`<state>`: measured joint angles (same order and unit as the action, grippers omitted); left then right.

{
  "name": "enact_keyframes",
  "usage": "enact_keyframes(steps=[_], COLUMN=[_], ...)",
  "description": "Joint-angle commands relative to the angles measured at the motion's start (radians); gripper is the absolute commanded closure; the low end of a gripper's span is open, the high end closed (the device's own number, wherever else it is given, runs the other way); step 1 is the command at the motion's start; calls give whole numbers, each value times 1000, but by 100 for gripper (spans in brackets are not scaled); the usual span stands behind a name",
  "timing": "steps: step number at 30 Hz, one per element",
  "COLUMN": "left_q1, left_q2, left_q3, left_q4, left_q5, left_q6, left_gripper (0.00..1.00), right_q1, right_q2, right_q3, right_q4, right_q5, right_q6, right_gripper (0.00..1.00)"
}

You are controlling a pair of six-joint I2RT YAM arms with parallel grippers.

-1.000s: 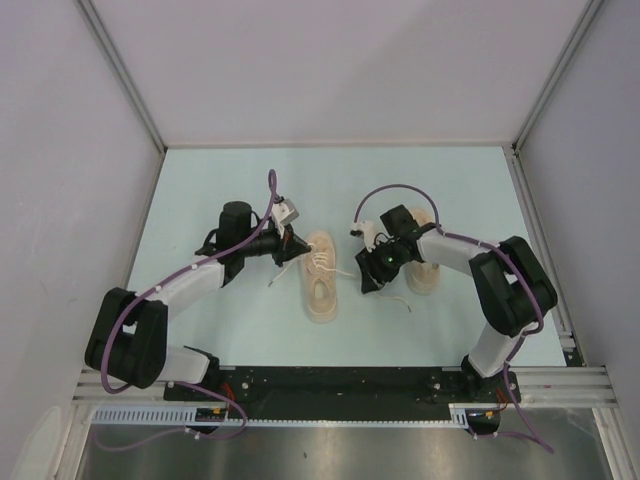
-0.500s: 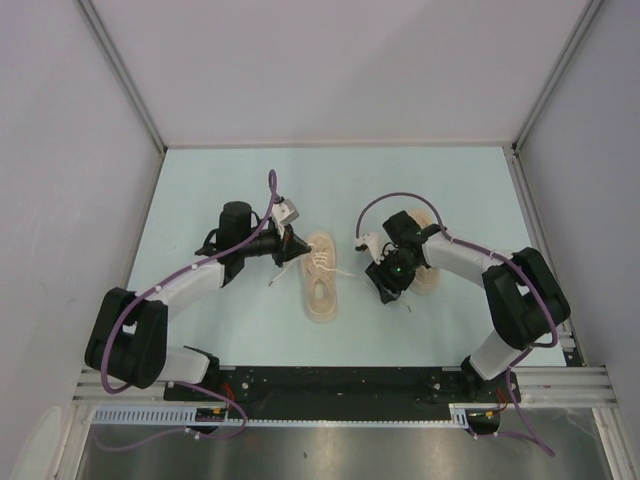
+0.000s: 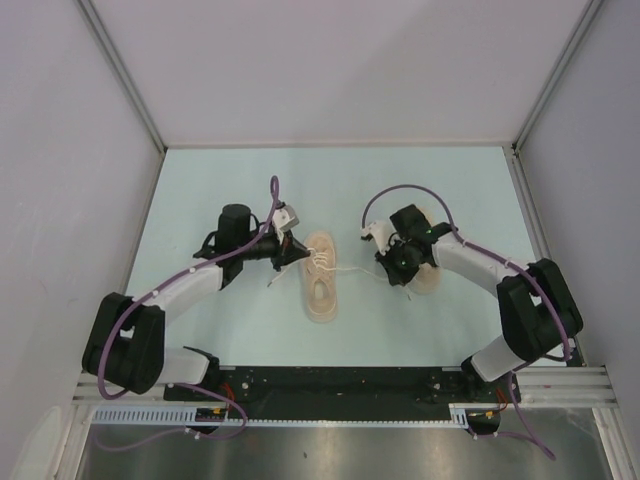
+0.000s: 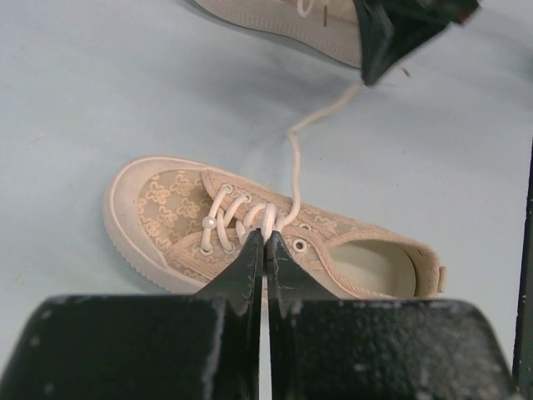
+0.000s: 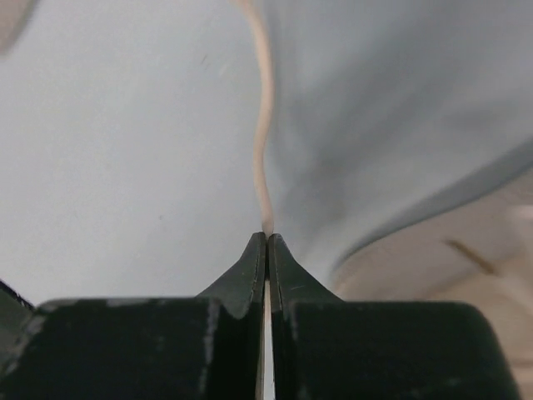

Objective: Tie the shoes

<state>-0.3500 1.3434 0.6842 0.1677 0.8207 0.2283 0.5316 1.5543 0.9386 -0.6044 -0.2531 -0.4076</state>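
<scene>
Two beige shoes lie on the pale table. The left shoe [image 3: 321, 285] [image 4: 166, 204] has my left gripper [image 3: 300, 258] [image 4: 266, 237] shut on its lace at the tongue. A thin off-white lace [image 3: 355, 270] [image 4: 293, 158] [image 5: 264, 142] runs from that shoe rightward to my right gripper [image 3: 388, 275] [image 5: 266, 237], which is shut on its end. The right shoe [image 3: 429, 280] [image 4: 283, 18] lies partly hidden under the right arm; its pale sole [image 5: 466, 267] shows beside the right fingers. In the left wrist view the right gripper [image 4: 375, 71] hangs at the top right.
The shoes sit mid-table between both arms. White walls with metal rails [image 3: 150, 130] close off the back and both sides. The arm bases stand on a black rail [image 3: 340, 385] at the near edge. Purple cables [image 3: 272, 195] loop over both wrists.
My right gripper was open and has shut on the lace end, shifting slightly right over the right shoe. The lace now stretches between the grippers. The left gripper kept its grip.
</scene>
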Motion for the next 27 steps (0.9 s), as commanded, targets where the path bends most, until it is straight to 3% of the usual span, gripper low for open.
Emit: enact_keyframes(steps=[1,8,16,22,27], left_q1=[-10,-38,-55,-63,-64], left_q2=[-64,-96,-104,-124,-139], left_q3=[-14,-11,-9,-25,-40], left_q4=[-20,-125,-160,-204,-221], left_q5=[83,126,133,143,141], left_q6=[117,279,333,387,417], left_gripper=[100,100,100,100,100], right_q1=[-76,-38,74,137,186], right_q2=[-50,113,371,492,546], right_q3=[117,351,641,675,660], right_q4=[179,330,474,592,634], right_q5=[-98,-267,-409,-514,-566], right_q6=[64,243,501,670,707], right_gripper=[100,100,100,100,100])
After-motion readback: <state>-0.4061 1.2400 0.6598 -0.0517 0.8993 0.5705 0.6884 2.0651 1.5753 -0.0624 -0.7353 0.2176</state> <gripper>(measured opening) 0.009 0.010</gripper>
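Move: The right hand has one lace end, just above the table. The lace length held by the left hand is some 25 cm to its left, 6 cm ahead and 9 cm up; the tied shoe's middle lies 22 cm left, 2 cm ahead, about level in height, and the other shoe 9 cm ahead, 4 cm right. From the left hand, the tied shoe's middle is about 3 cm back, 4 cm right and 9 cm below. Keeping its pinch on the lace end, the right hand sweeps left about 26 cm over the front of the tied shoe, first climbing and reaching forward some 13 cm, then curving slightly back and down beyond the left hand, fingers swinging about 45 degrees from down to leftward. The left hand, still gripping its lace, draws back 5 cm towards the shoe opening, turning slightly clockwise. ##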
